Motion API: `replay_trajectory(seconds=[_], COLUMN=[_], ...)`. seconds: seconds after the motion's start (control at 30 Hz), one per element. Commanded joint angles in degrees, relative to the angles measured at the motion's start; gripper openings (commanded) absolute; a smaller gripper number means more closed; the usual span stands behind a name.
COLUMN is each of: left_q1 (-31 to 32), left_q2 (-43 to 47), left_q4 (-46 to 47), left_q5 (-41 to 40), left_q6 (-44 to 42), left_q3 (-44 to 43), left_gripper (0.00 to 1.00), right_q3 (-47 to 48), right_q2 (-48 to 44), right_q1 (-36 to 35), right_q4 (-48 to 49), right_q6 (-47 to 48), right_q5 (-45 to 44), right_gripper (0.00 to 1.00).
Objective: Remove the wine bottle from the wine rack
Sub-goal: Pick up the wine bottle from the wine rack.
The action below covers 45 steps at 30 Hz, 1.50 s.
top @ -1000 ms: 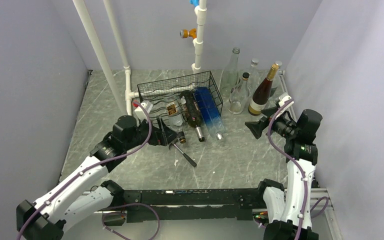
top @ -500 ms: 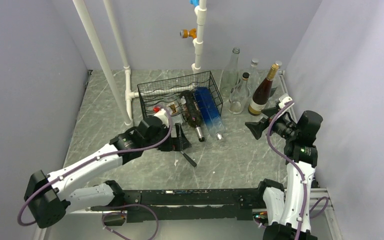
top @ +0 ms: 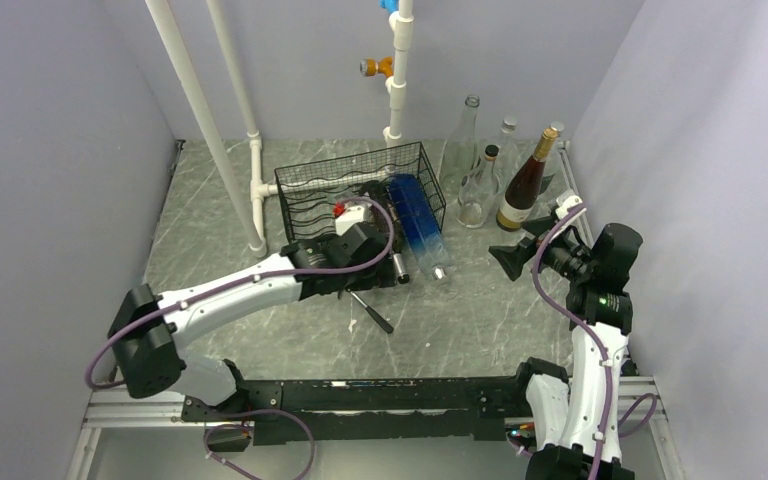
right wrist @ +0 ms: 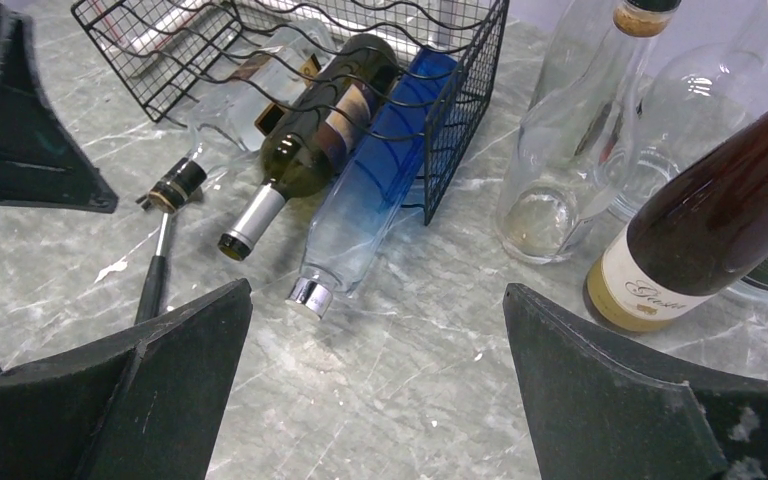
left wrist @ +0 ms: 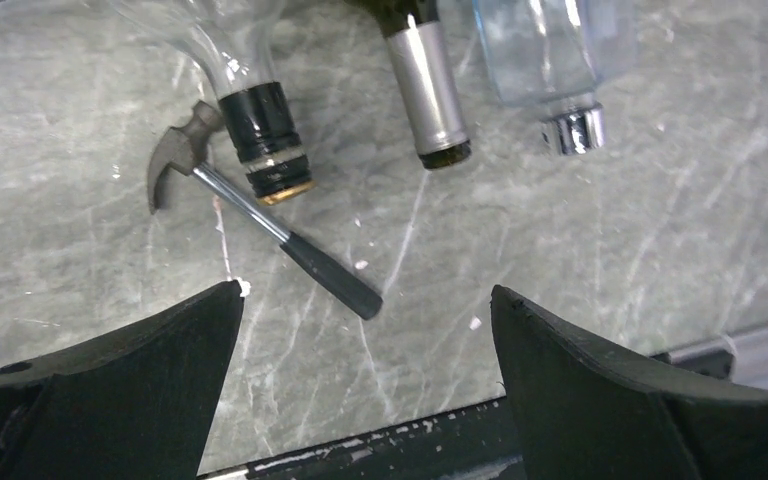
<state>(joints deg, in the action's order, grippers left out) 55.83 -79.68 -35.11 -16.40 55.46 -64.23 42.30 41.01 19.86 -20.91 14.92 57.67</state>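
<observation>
The black wire wine rack [top: 360, 185] stands mid-table with three bottles lying in it, necks poking out the front. They are a clear one [right wrist: 175, 185], a dark green wine bottle [right wrist: 300, 150] with a silver foil neck [left wrist: 430, 100], and a blue one [right wrist: 370, 200]. My left gripper [left wrist: 365, 295] hangs open just in front of the necks, above the table, holding nothing. My right gripper [right wrist: 376, 288] is open and empty, off to the right of the rack [right wrist: 290, 60] and facing it.
A small hammer [left wrist: 260, 225] lies on the table by the clear bottle's neck. Several upright bottles stand at the back right, among them a brown one with gold foil [top: 525, 185] and clear ones [top: 463, 140]. White pipes [top: 220, 130] rise left of the rack.
My left gripper has moved a little to the right and down, staying near the bottle necks at the rack's front. The right arm has barely moved.
</observation>
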Motion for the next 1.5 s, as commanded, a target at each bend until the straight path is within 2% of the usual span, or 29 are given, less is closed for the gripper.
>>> replay_trajectory(seconds=[0.0, 0.2, 0.4, 0.57, 0.77, 1.17, 1.47], left_q1=[1.33, 1.38, 1.38, 0.94, -0.13, -3.84, -5.53], left_q2=[-4.62, -8.36, -7.55, -7.81, -10.97, -12.39, -16.13], left_q4=[-8.33, -8.63, 0.28, 2.22, 1.12, 9.92, 11.66], left_q5=[-10.17, -16.21, -18.01, -20.32, -20.05, -15.5, -13.49], left_q6=[2.89, 1.57, -4.61, -4.06, -2.17, -2.82, -1.74], left_q3=[-7.06, -9.15, -5.55, -4.41, -5.89, -0.74, 0.0], left_gripper=[1.0, 1.0, 0.99, 0.97, 0.92, 0.74, 0.68], right_q3=[-0.12, -0.29, -0.23, -0.2, -0.36, -0.56, -0.64], right_q2=[-1.02, -1.54, -1.98, -1.91, -1.9, -1.9, -1.9], right_q1=[0.11, 0.14, 0.09, -0.08, -0.03, -0.08, -0.06], right_q4=[2.89, 2.97, 2.89, 2.8, 2.89, 3.15, 3.15], right_q6=[-0.44, -0.32, -0.33, -0.23, -0.24, -0.28, -0.2], right_q5=[2.31, 2.07, 2.53, 2.45, 2.45, 2.54, 2.45], right_gripper=[1.0, 1.0, 1.0, 1.0, 1.0, 1.0, 1.0])
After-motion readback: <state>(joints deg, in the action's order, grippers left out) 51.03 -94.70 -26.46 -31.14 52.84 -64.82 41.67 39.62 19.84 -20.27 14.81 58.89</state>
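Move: The clear bottle's black-capped neck, sticking out of the rack towards the robot, lies about 8 cm ahead of the left hand, 3 cm to its left and 12 cm below. The green bottle's neck is about as far ahead but 5 cm to this hand's right. The hammer lies some 3 cm ahead, 3 cm left and 14 cm down. From the right hand the clear bottle's neck is roughly 5 cm ahead, 26 cm left and 21 cm below. The clear bottle's neck is what the left hand comes down on: it reaches forward about 8 cm and sinks some 6 cm, edging left, first mostly forward and then more steeply down. Early on the wrist rolls left side up, turns counter-clockwise and lifts its pointing a little, lining the jaw up with the neck, while the fingers later close by about a third without visibly gripping. ##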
